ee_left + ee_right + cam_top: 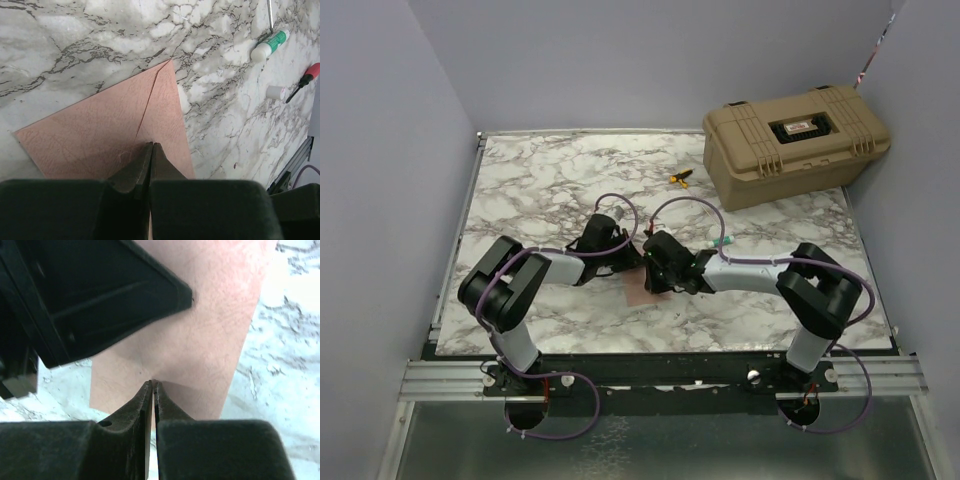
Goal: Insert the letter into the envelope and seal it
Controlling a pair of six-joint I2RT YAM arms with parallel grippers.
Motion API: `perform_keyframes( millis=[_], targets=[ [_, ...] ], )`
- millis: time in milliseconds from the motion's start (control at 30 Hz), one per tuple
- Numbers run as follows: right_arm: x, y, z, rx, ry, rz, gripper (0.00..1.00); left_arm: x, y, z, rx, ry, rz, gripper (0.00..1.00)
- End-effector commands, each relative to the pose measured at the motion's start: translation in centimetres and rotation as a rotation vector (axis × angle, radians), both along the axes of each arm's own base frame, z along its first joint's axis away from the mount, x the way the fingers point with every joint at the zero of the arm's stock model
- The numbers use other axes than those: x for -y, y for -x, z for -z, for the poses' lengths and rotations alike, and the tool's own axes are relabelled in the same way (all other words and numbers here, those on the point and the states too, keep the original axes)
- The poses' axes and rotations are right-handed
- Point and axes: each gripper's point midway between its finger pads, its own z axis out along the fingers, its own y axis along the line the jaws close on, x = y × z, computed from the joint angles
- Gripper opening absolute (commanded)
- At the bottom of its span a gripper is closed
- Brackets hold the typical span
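Note:
The envelope point(100, 130) lies flat on the marble table, salmon-tan, with a fold line running to a pointed corner. In the top view only a small patch of the envelope point(640, 292) shows under the two arms. My left gripper point(152, 145) is shut, its tips resting on the paper near the fold. My right gripper point(152, 382) is shut too, its tips down on the envelope point(215, 325) from the other side, with nothing between them. The left gripper's black body point(100, 295) hangs just beyond it. The letter is hidden.
A tan hard case point(795, 145) stands at the back right. A small yellow tool point(682, 178) lies beside it. A green-and-white glue stick point(270, 45), its white cap point(275, 92) and a red-handled screwdriver point(305, 80) lie right of the envelope. Grey walls enclose the table.

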Motion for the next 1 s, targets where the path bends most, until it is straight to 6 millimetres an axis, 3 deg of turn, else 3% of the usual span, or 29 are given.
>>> perform_keyframes(
  millis=[0,100,200,333,433,600,733,800,967],
  targets=[
    [5.9,3.5,3.0,-0.119,0.229,0.057,0.1,-2.4,1.3,3.9,-0.083,-0.147,-0.017,0.0],
    [6.3,2.9,0.9,-0.092,0.227,0.105,0.1,-2.2,1.1,3.3,-0.07,-0.137,-0.013,0.0],
    [5.3,2.2,-2.2,-0.055,0.163,0.117,0.1,-1.8,0.5,2.1,-0.039,-0.128,-0.006,0.0],
    [4.6,0.8,-6.6,0.027,0.078,0.153,0.14,-2.4,-1.0,-1.1,0.029,-0.143,-0.059,0.02],
    [5.7,-0.4,-8.6,0.08,0.087,0.22,0.22,-3.2,-1.7,-4.6,0.114,-0.14,-0.111,0.24],
    [9.0,-2.5,-10.6,0.148,0.09,0.372,0.4,-6.5,-1.8,-10.1,0.257,-0.197,-0.219,0.64],
    [12.7,-4.3,-10.5,0.119,0.072,0.535,0.49,-9.9,-0.9,-14.0,0.356,-0.247,-0.314,0.92],
    [14.5,-5.3,-10.4,0.107,0.071,0.628,0.59,-11.7,-0.5,-15.6,0.39,-0.268,-0.384,0.99],
    [18.6,-8.0,-8.8,0.069,0.055,0.831,0.69,-13.7,0.4,-17.6,0.417,-0.293,-0.426,0.99]
  ],
)
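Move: Beneath both hands lies the closed envelope, almost at fingertip height. Its middle is about 2 cm back from the left hand, and some 4 cm ahead and 1 cm left of the right. From the right hand, the glue stick lies some 11 cm ahead and 17 cm right, its white cap about 5 cm ahead and 21 cm right, and the yellow-handled tool about 26 cm ahead and 8 cm right. Dragging its nearly shut fingertips right and slightly back across the envelope's near end for about 4 cm, the right hand then lifts about 11 cm and swings right and forward towards the glue stick, turning clockwise as it opens. The left keeps its closed tips on the flap, then rises about 18 cm and moves left, opening wide and tilting upward. ##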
